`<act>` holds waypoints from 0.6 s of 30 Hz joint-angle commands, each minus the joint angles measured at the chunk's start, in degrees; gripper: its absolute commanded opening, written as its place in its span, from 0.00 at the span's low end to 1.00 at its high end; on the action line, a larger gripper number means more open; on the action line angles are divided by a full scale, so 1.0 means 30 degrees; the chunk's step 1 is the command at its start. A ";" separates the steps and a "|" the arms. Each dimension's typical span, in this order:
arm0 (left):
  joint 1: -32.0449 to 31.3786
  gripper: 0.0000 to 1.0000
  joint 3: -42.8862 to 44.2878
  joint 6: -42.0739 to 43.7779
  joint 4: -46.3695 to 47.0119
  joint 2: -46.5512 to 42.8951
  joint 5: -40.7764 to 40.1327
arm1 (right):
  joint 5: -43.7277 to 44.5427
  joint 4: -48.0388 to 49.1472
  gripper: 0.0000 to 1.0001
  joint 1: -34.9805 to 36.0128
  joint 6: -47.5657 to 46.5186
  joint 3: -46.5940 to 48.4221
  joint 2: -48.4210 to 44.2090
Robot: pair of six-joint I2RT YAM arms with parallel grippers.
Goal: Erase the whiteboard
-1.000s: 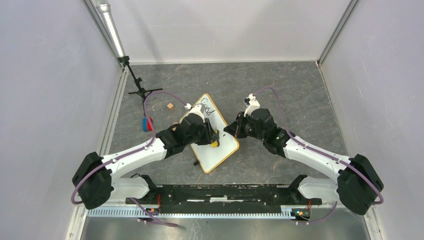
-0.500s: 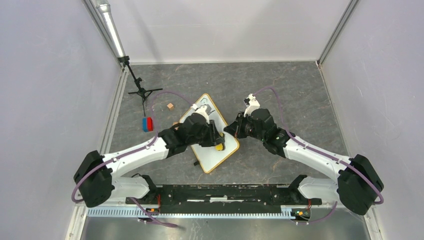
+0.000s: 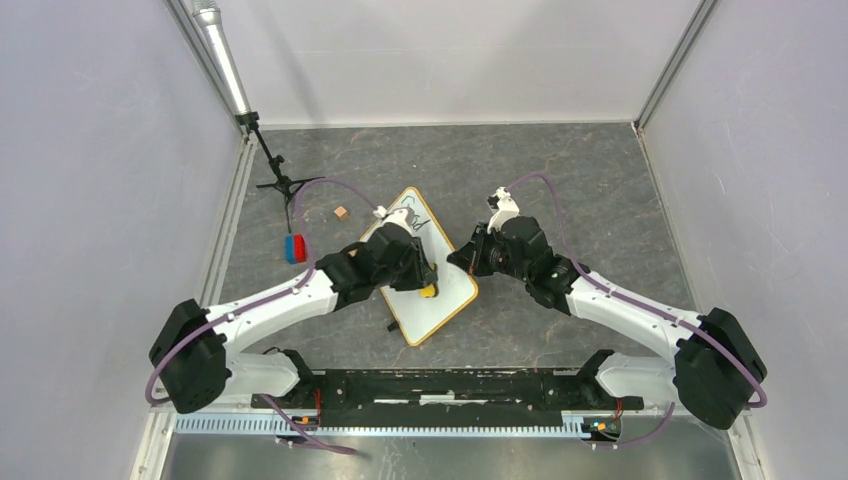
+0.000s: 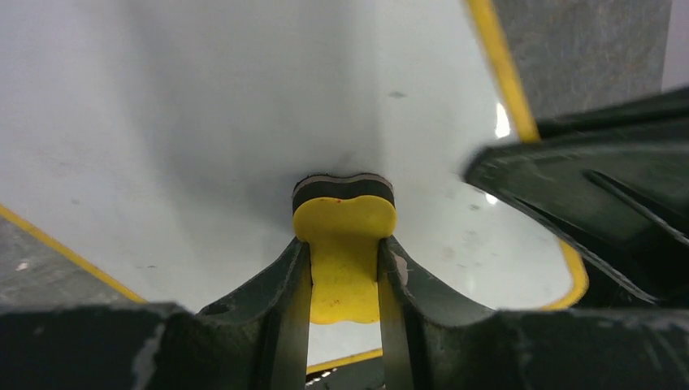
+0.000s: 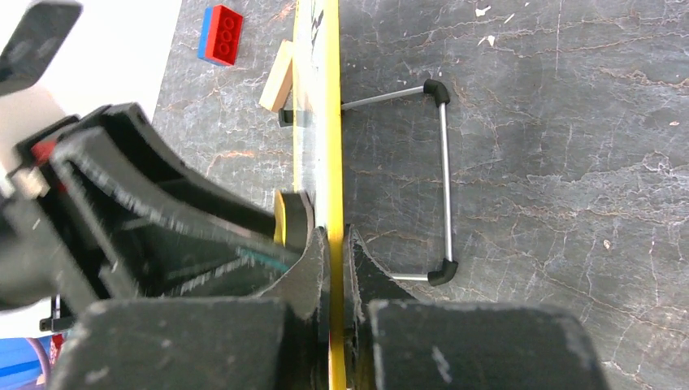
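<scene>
The whiteboard (image 3: 445,300), white with a yellow-orange frame, lies tilted on the grey table; black handwriting (image 3: 410,216) shows at its far end. My left gripper (image 3: 424,283) is shut on a yellow eraser (image 3: 429,291), and the eraser's dark felt presses on the board. In the left wrist view the eraser (image 4: 344,244) sits between the fingers over the white surface (image 4: 203,122). My right gripper (image 3: 466,262) is shut on the board's right edge, and its wrist view shows the yellow frame (image 5: 328,122) pinched between the two fingers (image 5: 355,260).
A red and blue brick (image 3: 294,247) and a small wooden block (image 3: 341,212) lie left of the board. A black tripod stand (image 3: 284,184) is at the far left. A wire foot (image 5: 443,179) sticks out under the board's near left edge. Walls close in three sides.
The left gripper slid the eraser toward the board's right edge, then back a little to the left. The right gripper and the board stayed where they were.
</scene>
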 commanded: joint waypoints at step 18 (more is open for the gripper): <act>0.6323 0.20 0.7038 0.4124 -0.0802 0.7865 0.2727 | -0.1635 -0.0243 0.00 0.1105 -0.0370 0.1405 0.0670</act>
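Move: The left gripper already holds the yellow eraser on the cleaned lower part of the whiteboard. The leftover writing lies about 14 cm ahead of it, 3 cm to its left and some 2 cm higher on the slanting face. The board's near right corner is about 9 cm to its right, 1 cm back and 3 cm up. From the right gripper, pinching the raised right edge, the writing is roughly 11 cm ahead and 8 cm left, at nearly its height. Slide the left gripper's eraser about 2 cm right and slightly back, up the board's slope towards the raised edge, then sweep it forward some 7 cm, gathering speed, towards the leftover writing. Keep the grip and the eraser on the face, easing the hand back left and tipping the fingers about 8 degrees more downward. Keep the right gripper pinched on the board's edge. ##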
